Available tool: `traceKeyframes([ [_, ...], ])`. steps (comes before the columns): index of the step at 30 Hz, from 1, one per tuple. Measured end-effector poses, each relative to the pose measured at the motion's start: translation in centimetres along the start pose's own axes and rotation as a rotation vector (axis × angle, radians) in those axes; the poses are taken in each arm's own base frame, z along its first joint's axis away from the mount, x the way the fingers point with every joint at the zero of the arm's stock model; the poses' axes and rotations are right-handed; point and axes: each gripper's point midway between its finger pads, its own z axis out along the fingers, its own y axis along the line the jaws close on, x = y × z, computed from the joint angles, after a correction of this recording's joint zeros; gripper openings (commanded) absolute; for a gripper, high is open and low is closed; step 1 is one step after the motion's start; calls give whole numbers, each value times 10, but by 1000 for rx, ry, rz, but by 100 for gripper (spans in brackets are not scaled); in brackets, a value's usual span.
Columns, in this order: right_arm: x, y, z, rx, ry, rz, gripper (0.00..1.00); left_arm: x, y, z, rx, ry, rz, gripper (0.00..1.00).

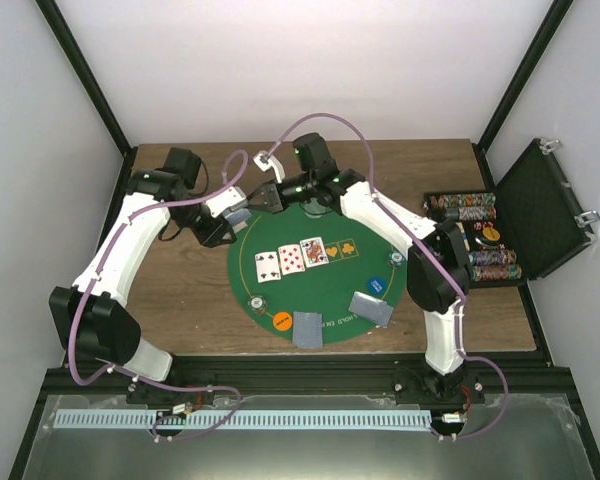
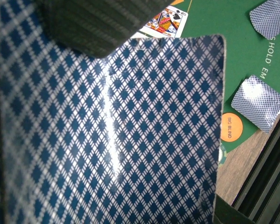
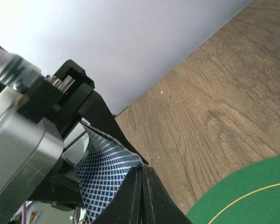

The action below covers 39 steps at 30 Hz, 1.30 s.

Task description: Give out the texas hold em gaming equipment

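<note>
My left gripper [image 1: 227, 226] is at the mat's far left rim, shut on a deck of blue-checked playing cards [image 1: 236, 214]. The top card's back [image 2: 107, 140] fills the left wrist view and hides the left fingers. My right gripper [image 3: 143, 173] is shut on a corner of that top card [image 3: 105, 170], which is bent upward; in the top view the right gripper [image 1: 256, 199] meets the deck. Three face-up cards [image 1: 292, 258] lie in a row on the green mat [image 1: 330, 285]. Two face-down card pairs [image 1: 307, 328] [image 1: 371, 308], an orange disc [image 1: 282, 321] and a blue disc [image 1: 377, 286] lie near its front.
An open black case [image 1: 535, 205] with rows of poker chips [image 1: 475, 235] stands on the right of the wooden table. A clear-grey disc [image 1: 394, 260] and a small chip [image 1: 255, 300] lie on the mat. A white wall closes the back.
</note>
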Motion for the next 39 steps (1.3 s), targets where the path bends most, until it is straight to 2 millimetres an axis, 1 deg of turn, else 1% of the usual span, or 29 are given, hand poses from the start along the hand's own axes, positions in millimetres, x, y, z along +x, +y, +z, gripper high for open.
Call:
traceKeyframes([
  [5, 3, -2, -4, 1, 1, 13, 1, 1, 0, 1, 1, 3, -1, 41],
  [13, 1, -3, -22, 31, -21, 10, 1, 0, -1, 1, 4, -1, 1, 41],
  [19, -3, 1, -26, 32, -31, -19, 1, 0, -1, 1, 4, -1, 2, 41],
  [22, -6, 5, -37, 41, -46, -30, 1, 0, -1, 1, 4, 0, 1, 41],
  [23, -8, 5, -42, 47, -53, -36, 1, 0, -1, 1, 4, -1, 1, 41],
  [28, -21, 7, -82, 107, -113, -72, 1, 0, -1, 1, 4, -1, 1, 41],
  [31, -24, 5, -102, 152, -139, -85, 1, 0, 0, 1, 3, -1, -1, 41],
  [33, -23, 1, -118, 189, -151, -97, 1, 1, 1, 1, 1, -1, -3, 41],
  [34, -22, -2, -126, 209, -155, -101, 1, 1, 1, 1, 1, -1, -5, 41],
  [36, -16, -12, -149, 273, -160, -117, 1, 1, 1, 0, -1, -1, -8, 41],
  [39, -2, -37, -183, 443, -128, -203, 1, 2, 3, 0, -6, 0, -13, 41],
])
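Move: The top card of the deck, already pinched in the right hand, is bound as it seems for the empty heart slot, about 18 cm to that hand's right, nearly level with it and some 25 cm below. The queen lies about 4 cm left of the slot, the red number card 9 cm left, and the clear disc 4 cm left and 11 cm farther out. The deck sits some 4 cm left of the right hand. From the left hand the slot is roughly 26 cm right, 4 cm ahead. The card is drawn off the deck by the right hand's shut fingers, slowly for the first 2 cm, then fast to the right, some 18 cm in all and a little forward, rising about 5 cm before starting to sink. Late on, the wrist swings clockwise some 20 degrees, rolls, and dips the fingertips; the left hand stays put, keeping its grip on the deck. ##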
